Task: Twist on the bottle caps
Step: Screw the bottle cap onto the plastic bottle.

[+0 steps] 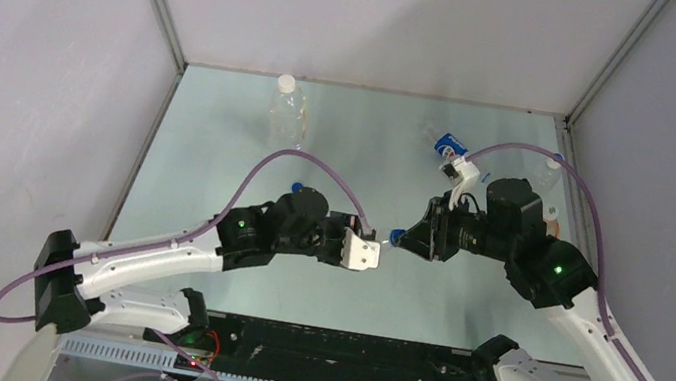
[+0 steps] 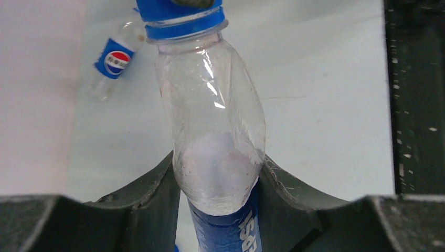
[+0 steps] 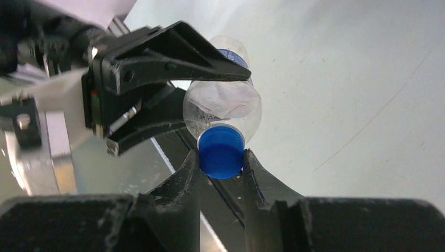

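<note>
My left gripper (image 2: 218, 173) is shut on a clear bottle (image 2: 215, 115) with a blue label, holding it off the table with its neck towards the right arm. A blue bottle cap (image 3: 221, 152) sits on that neck, and my right gripper (image 3: 221, 157) is shut on it, one finger on each side. From above, the two grippers meet at mid-table, left gripper (image 1: 376, 247) and right gripper (image 1: 405, 238), with the cap (image 1: 396, 236) between them. Another blue cap (image 1: 297, 186) lies on the table behind the left arm.
An upright clear bottle (image 1: 286, 110) with a white cap stands at the back left. A blue-labelled bottle (image 1: 447, 146) lies at the back right, also in the left wrist view (image 2: 113, 60). Another bottle (image 1: 551, 172) is near the right wall.
</note>
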### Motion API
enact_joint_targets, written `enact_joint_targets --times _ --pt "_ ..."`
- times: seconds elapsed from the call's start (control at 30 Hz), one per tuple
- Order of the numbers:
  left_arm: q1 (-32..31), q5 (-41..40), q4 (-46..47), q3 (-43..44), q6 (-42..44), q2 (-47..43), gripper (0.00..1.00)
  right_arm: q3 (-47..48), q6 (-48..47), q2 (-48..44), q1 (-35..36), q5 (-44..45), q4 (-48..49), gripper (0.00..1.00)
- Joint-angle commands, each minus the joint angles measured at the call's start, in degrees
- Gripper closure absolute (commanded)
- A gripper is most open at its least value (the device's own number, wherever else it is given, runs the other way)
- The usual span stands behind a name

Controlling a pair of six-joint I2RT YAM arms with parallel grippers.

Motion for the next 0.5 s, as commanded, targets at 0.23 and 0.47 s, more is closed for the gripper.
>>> enact_joint_targets --times 0.23,0.47 --pt "-1.64 -5.91 3.7 -1.41 -1.42 -2.2 1.0 1.42 -15.81 -5.29 -0.15 -1.44 5.34 0.42" --pt "2.18 13.64 -6.16 2.31 -3.02 -1.2 1.0 1.42 -44.02 -8.1 -0.36 -11.91 -2.08 0.31"
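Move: The blue bottle cap, already on the bottle's neck, sits right between the right hand's pads. From the left hand, which grips the bottle's body, that cap is about 8 cm to the right, 1 cm ahead and 5 cm above. From the right hand, the lying Pepsi bottle is some 19 cm ahead and 13 cm to the right, and the loose blue cap about 5 cm ahead and 25 cm to the left, both over 20 cm below. Letting go of the cap, the right fingers spread, lift 3 cm and roll about 30 degrees the unscrewing way. ##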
